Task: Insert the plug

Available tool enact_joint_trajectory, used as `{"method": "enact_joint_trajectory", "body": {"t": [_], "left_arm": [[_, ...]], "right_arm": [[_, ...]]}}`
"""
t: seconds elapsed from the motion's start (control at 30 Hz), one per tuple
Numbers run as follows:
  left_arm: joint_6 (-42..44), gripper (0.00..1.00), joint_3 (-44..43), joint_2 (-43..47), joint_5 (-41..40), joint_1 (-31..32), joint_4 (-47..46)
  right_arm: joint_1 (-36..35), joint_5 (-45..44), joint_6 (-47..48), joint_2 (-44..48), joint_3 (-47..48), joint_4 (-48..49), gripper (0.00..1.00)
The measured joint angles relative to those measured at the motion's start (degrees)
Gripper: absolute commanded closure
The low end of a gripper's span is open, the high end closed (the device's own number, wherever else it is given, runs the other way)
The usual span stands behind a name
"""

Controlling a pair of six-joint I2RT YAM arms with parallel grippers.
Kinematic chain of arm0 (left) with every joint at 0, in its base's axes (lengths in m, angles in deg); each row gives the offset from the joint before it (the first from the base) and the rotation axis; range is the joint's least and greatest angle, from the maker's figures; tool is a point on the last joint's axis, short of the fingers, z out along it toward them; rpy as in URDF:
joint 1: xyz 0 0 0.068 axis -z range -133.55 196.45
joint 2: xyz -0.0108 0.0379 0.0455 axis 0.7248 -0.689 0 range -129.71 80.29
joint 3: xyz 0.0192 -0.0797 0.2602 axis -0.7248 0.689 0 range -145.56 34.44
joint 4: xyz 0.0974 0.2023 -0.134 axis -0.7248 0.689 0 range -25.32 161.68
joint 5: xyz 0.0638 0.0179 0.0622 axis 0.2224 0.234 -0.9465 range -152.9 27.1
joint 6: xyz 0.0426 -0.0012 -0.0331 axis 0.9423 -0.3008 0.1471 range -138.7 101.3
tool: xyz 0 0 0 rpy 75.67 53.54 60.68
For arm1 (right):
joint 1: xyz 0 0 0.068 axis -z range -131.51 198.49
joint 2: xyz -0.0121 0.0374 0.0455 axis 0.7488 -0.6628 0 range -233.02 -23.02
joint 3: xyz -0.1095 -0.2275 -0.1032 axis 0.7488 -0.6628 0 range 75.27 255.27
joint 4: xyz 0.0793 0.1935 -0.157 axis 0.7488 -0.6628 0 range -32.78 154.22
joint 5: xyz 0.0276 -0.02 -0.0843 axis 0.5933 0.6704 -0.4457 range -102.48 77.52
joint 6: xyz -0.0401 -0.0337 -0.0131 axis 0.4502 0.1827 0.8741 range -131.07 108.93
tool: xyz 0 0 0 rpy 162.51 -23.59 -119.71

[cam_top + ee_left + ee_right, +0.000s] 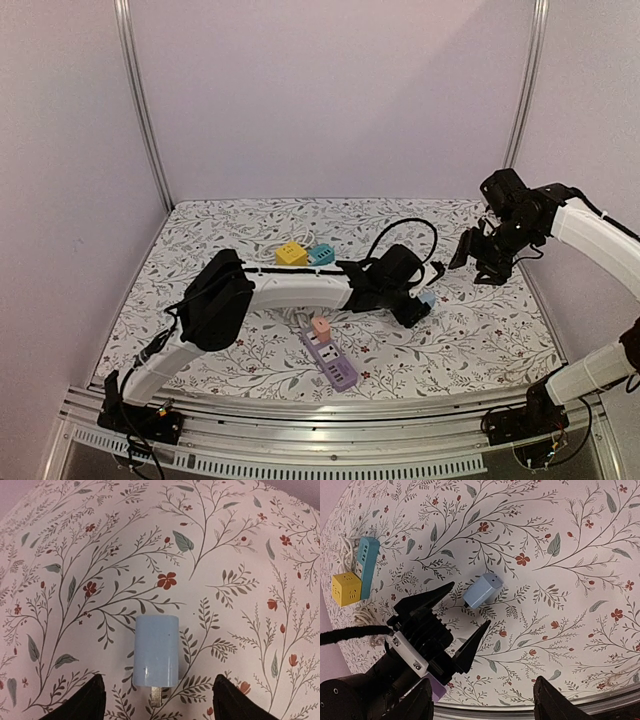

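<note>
A light-blue plug [156, 651] lies flat on the flowered tablecloth, one metal prong pointing toward my left wrist camera. My left gripper [158, 677] is open and straddles the prong end, with a gap between each dark finger [85, 700] and the plug. The right wrist view shows the same: the left gripper [470, 603] spread on either side of the plug [482, 591]. In the top view the plug [428, 297] peeks out past the left gripper [418, 305]. The purple power strip [330, 358] lies near the front with a pink adapter [321, 328] on it. My right gripper [478, 262] hovers open and empty to the right.
A yellow cube socket [291, 254] and a teal power strip [321, 254] sit behind the left arm, with a white cable [400, 232] looping beside them. They also show in the right wrist view, the yellow cube [347, 589] beside the teal strip [366, 565]. The metal table rail [330, 440] runs along the front.
</note>
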Motion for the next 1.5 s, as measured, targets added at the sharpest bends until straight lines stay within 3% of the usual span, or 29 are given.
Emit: {"method": "enact_joint_trajectory", "body": {"t": [0.23, 0.5, 0.93, 1.27, 1.5], "left_arm": [[-0.4, 0.42, -1.2, -2.3, 2.4, -1.4, -0.9], [-0.5, 0.48, -2.5, -3.4, 5.1, -1.9, -2.0], [-0.7, 0.99, -3.3, -3.5, 8.9, -2.6, -3.5], [-3.8, 1.0, 0.9, -0.2, 14.1, -3.0, -3.1], [-13.5, 1.0, 11.6, 12.3, 24.6, -7.5, -4.5]], "right_arm": [[0.0, 0.0, 2.3, -0.8, 1.0, -0.1, 0.33], [0.1, 0.0, 3.4, -1.7, 1.0, 0.0, 0.34], [0.5, 0.5, 4.5, -3.9, 2.3, 0.0, 0.35], [1.2, 0.4, 6.0, -5.0, 5.9, 0.0, 0.35], [2.0, 1.3, 9.8, -4.9, 7.1, 2.7, 0.35]]}}
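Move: Between and just beyond the left hand's open fingers lies the light-blue plug, about 2 cm forward, 2 cm to the right and 2 cm below, prong end towards the hand. From that hand, the pink plug stands some 24 cm left and 8 cm back, on the purple strip, whose middle is 22 cm left and 16 cm back; the yellow block is roughly 32 cm left and 18 cm ahead. From the right hand, the light-blue plug is about 6 cm ahead, 5 cm left and 15 cm below. Easing down about 2 cm and a little forward, the left hand then comes back up slightly and edges right while its fingers close, pinching the light-blue plug near its prong end. It then lifts the plug some 7 cm and carries it about 3 cm left, the fingers swinging from forward-right to point more squarely right. Empty and open, the right hand rises slightly and goes about 4 cm forward. ##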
